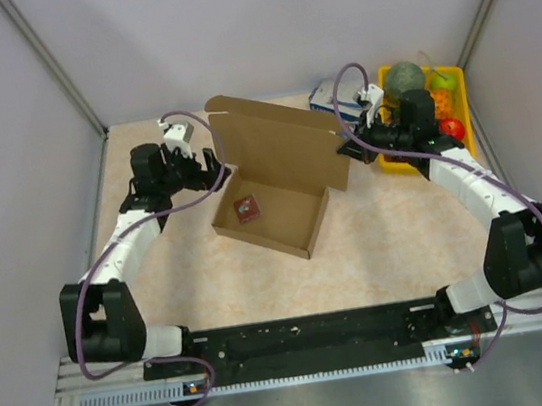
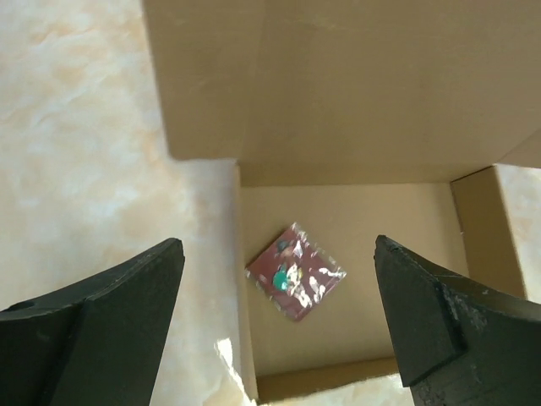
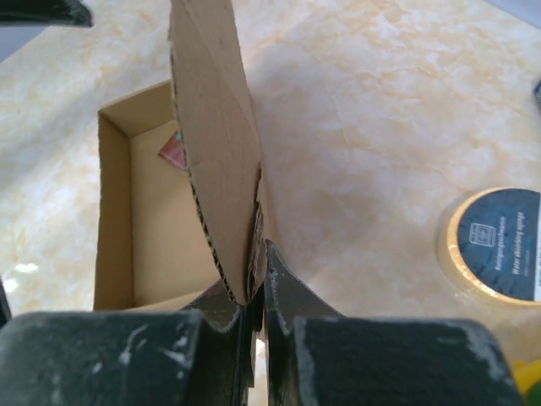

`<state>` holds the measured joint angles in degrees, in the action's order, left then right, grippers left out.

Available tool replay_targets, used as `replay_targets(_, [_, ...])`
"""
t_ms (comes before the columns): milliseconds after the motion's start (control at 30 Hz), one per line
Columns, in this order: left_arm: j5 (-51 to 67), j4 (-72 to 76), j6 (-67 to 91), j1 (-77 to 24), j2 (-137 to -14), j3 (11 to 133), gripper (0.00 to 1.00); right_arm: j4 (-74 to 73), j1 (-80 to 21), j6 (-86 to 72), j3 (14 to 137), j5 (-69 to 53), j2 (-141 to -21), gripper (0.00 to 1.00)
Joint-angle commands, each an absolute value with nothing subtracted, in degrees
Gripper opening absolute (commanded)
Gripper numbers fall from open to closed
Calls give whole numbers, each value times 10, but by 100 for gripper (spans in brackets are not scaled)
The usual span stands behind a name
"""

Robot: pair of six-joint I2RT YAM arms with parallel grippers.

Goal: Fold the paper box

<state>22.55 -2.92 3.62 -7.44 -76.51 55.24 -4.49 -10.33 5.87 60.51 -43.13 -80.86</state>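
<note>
The paper box (image 1: 270,213) is a brown cardboard tray in the table's middle with its lid (image 1: 278,146) standing upright at the back. A small red packet (image 1: 245,208) lies inside it, the same packet (image 2: 296,271) showing in the left wrist view. My right gripper (image 1: 352,143) is shut on the lid's right edge; the corrugated lid edge (image 3: 215,161) is pinched between its fingers (image 3: 283,292). My left gripper (image 1: 221,168) is open beside the box's left end, its fingers (image 2: 127,296) spread wide above the box wall and touching nothing.
A yellow fruit tray (image 1: 457,86) with fruit stands at the back right, behind the right arm. A small blue-and-white carton (image 1: 322,98) sits behind the lid. A tape roll (image 3: 494,245) lies on the table behind the lid.
</note>
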Motion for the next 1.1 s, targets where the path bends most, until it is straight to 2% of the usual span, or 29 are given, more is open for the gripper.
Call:
replay_targets(0, [451, 121, -4, -21, -837, 626, 98, -65, -95, 83, 651, -516, -829, 0])
replay_targets(133, [502, 28, -55, -11, -955, 748, 96, -90, -95, 101, 674, -524, -846, 0])
replay_targets(200, [542, 40, -28, 18, -1012, 790, 92, -96, -94, 107, 675, -524, -848, 0])
replay_targets(267, [547, 83, -14, 26, -1042, 799, 93, -98, -91, 107, 676, -533, -856, 0])
replay_targets(433, [643, 41, -1, 27, -1128, 905, 90, -104, -91, 111, 688, -541, -874, 0])
replay_targets(567, [664, 144, 56, 25, -1136, 875, 88, -107, -91, 109, 695, -545, -877, 0])
replay_targets(600, [678, 150, 62, 25, -1138, 877, 84, -108, -90, 108, 697, -543, -876, 0])
replay_targets(667, [691, 170, 90, 25, -1132, 864, 66, -110, -91, 106, 698, -527, -873, 0])
replay_targets(767, [659, 206, 99, 26, -1089, 812, 45, -92, -92, 82, 693, -500, -861, 0])
replay_targets(900, [573, 282, 124, 20, -994, 703, 30, -38, -116, 23, 664, -391, -832, 0])
replay_targets(967, [501, 278, 113, 5, -938, 650, 26, -36, -136, -16, 662, -316, -820, 0])
replay_targets(1033, [456, 266, 91, -14, -886, 618, 11, -37, -161, -42, 657, -248, -810, 0])
replay_targets(1067, [387, 245, 88, -30, -869, 590, 5, -38, -170, -53, 655, -216, -794, 0])
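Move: The raised lid's left edge stands about 8 cm ahead of the open left hand, neither left nor right, about 1 cm higher. The red packet is level with that hand, 3 cm right and some 15 cm below; the tray's middle is 8 cm right, 2 cm back, equally low. From the right hand, already holding the lid's right edge, the left edge is roughly 24 cm left and 7 cm ahead; the tape roll lies 10 cm ahead, 3 cm right, 16 cm below. The left fingers end up pinching the lid's left edge, nearly shut on it: the open hand sweeps forward about 12 cm, then closes while drawing back some 6 cm, having turned clockwise overall by about 20 degrees. The right hand keeps its pinch on the lid's right edge, eases forward about 2 cm late on and turns slightly clockwise. ##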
